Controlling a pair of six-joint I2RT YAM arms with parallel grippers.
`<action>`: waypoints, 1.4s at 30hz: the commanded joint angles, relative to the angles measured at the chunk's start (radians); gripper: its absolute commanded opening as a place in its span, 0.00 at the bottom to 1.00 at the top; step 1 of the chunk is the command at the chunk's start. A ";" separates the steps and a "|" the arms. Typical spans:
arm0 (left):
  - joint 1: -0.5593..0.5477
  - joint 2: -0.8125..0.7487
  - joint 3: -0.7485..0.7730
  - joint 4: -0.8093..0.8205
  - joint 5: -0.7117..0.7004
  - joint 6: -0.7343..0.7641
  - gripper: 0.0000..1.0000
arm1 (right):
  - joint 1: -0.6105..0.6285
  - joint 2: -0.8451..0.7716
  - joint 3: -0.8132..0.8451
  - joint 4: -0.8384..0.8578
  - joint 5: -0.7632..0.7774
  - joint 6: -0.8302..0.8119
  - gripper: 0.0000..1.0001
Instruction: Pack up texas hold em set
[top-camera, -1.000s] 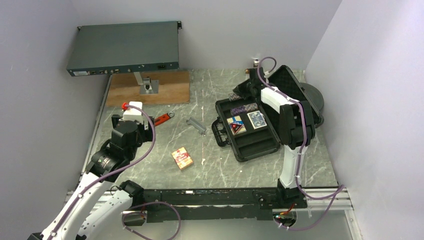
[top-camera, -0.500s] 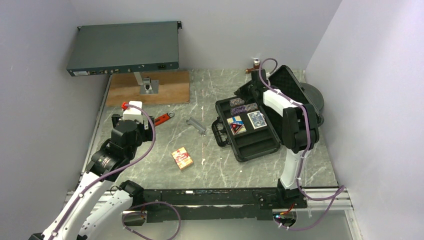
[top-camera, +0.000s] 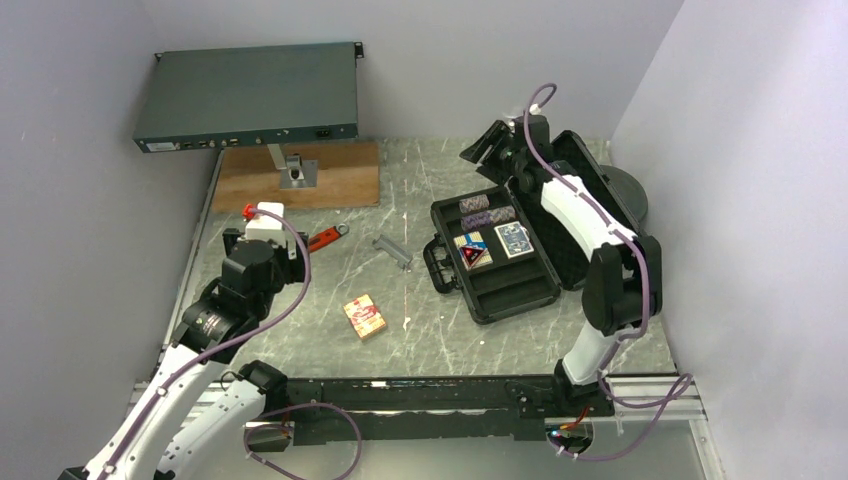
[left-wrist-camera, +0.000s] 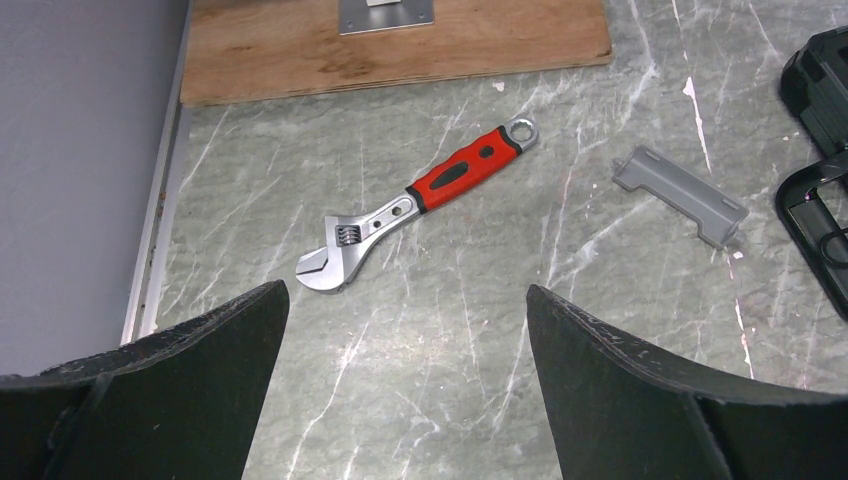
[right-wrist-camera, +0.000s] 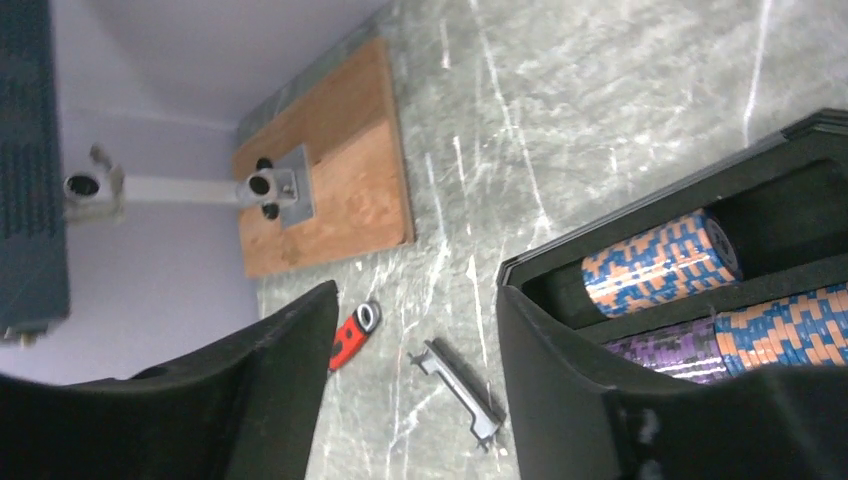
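Observation:
The black case (top-camera: 510, 290) lies open at centre right, its foam-lined lid (top-camera: 590, 195) tilted back. Its rear slots hold chip stacks (top-camera: 487, 209), which show as orange-blue (right-wrist-camera: 655, 262) and purple rolls in the right wrist view. A blue card box (top-camera: 513, 239) and a blue-yellow one (top-camera: 472, 250) sit in the middle slots. A red-orange card box (top-camera: 364, 316) lies on the table. My right gripper (top-camera: 490, 145) (right-wrist-camera: 415, 300) hovers open and empty above the case's back corner. My left gripper (top-camera: 255, 215) (left-wrist-camera: 405, 295) stands open over bare table near the wrench.
A red-handled wrench (left-wrist-camera: 415, 205) (top-camera: 325, 238) and a grey bracket (left-wrist-camera: 680, 195) (top-camera: 392, 251) lie between the arms. A rack unit (top-camera: 250, 95) stands on a post over a wooden board (top-camera: 300, 175). A dark round spool (top-camera: 625, 195) sits behind the lid.
My right gripper opened and rose up and back. The left arm has not moved.

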 joint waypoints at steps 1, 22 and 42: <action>0.007 -0.025 0.012 0.001 0.006 -0.003 0.96 | 0.025 -0.077 0.007 -0.016 -0.061 -0.146 0.68; 0.007 -0.085 0.006 -0.008 -0.041 -0.034 1.00 | 0.304 -0.280 -0.127 0.052 0.133 -0.547 1.00; 0.007 -0.097 0.001 -0.004 -0.059 -0.031 1.00 | 0.546 -0.166 -0.001 -0.152 0.063 -0.605 1.00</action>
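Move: The boxed Texas Hold'em pack lies on the table about 25 cm back from the right hand, 25 cm to its left and some 15 cm below. The open case has its middle some 10 cm back and 6 cm right of that hand. The grey bracket is about 10 cm back and 18 cm left of it. From the left hand, the pack is about level fore and aft, roughly 16 cm to the right and 18 cm below. Back and to the left in one diagonal sweep, about 16 cm each way, the right hand travels from the far end of the case towards the boxed Texas Hold'em pack, after an early rise of some 3 cm. The half-open, empty fingers spread wide early on, while the wrist swings counter-clockwise about 40 degrees and rolls its left side down. ##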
